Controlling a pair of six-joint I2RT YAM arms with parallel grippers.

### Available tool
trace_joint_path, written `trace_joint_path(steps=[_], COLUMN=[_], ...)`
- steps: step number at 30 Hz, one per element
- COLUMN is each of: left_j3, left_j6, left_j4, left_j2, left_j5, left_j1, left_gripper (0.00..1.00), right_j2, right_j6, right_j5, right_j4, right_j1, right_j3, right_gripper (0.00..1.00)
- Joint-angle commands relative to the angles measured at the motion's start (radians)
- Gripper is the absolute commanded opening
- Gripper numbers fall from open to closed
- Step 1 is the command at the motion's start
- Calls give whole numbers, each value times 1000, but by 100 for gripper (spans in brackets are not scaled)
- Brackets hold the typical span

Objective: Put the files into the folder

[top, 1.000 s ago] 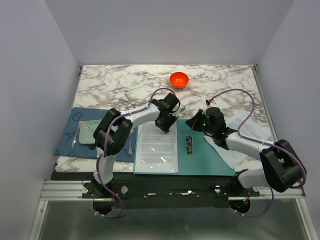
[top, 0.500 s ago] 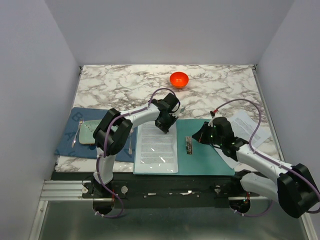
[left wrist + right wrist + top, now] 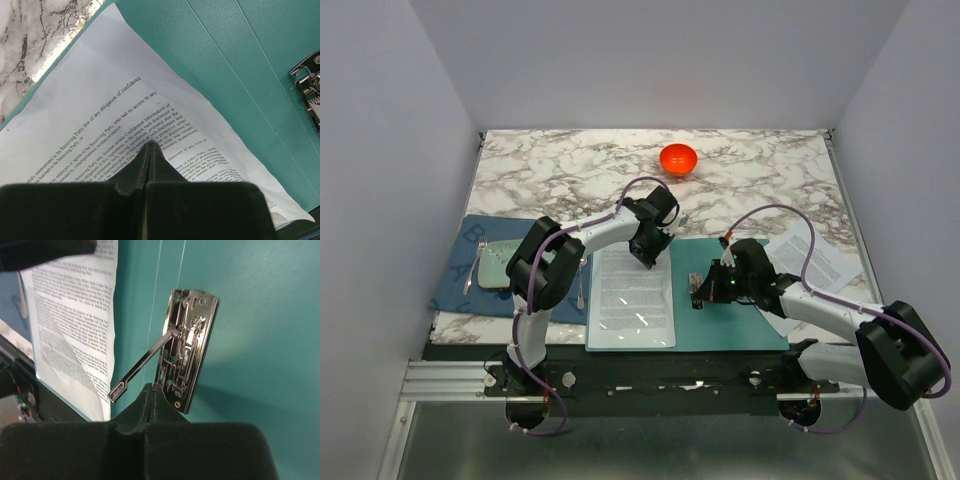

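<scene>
The teal folder (image 3: 740,320) lies open flat at the table's near edge. A printed white sheet of the files (image 3: 634,298) rests on its left half. My left gripper (image 3: 646,256) is shut, its tip pressed down on that sheet's upper part (image 3: 115,100). The metal clip (image 3: 698,290) sits at the folder's middle, its lever (image 3: 142,365) raised. My right gripper (image 3: 708,290) is shut with nothing in it, its tip (image 3: 154,386) at the near end of the clip (image 3: 189,347). More files (image 3: 817,263) lie partly under the right arm, beside the folder's right edge.
An orange bowl (image 3: 678,158) stands at the back middle. On the left, a dark blue mat (image 3: 470,290) carries a pale green tray (image 3: 498,265) and cutlery. White walls close in both sides.
The right arm moved down and toward the table's near edge over the folder, bringing its shut gripper to the metal clip. The left gripper stayed on the sheet.
</scene>
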Motion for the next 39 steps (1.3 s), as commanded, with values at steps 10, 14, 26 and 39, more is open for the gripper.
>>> trace_joint_path(steps=[10, 14, 26, 39], left_j3=[6, 3, -29, -29], left_j6=[7, 7, 19, 23], left_j4=[-37, -37, -26, -29], left_j2=[14, 10, -13, -23], left_j5=[-30, -31, -30, -36], left_j1=[3, 2, 3, 1], left_gripper=[0, 0, 0, 0], right_j2=[77, 137, 213, 160], right_j6=[38, 73, 66, -11], right_j5=[-97, -80, 31, 78], right_j4=[137, 185, 225, 103], right_j1=[23, 25, 19, -3], right_j3=[37, 62, 128, 212], right_gripper=[1, 1, 0, 1])
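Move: The metal clip on the folder lies lengthwise just beneath the right fingertips, its middle about 2 cm ahead and 2 cm below. Its lever slants back and left, the free end roughly 1 cm back and 2 cm left of them, at about their height. The white sheet's middle is some 17 cm to the left, 3 cm lower. From the left fingertips, the lever end lies about 8 cm back and 11 cm right; the sheet's middle, 7 cm back and 4 cm left. The right hand works the clip's lever over with its shut fingertips: a small dip of about 1 cm down, back and left to its free end, then a sweep of some 7 cm forward with a good share to the left, rising a couple of centimetres towards the clip's far end. The left hand stays still, shut fingertips keeping down the sheet's far part. ##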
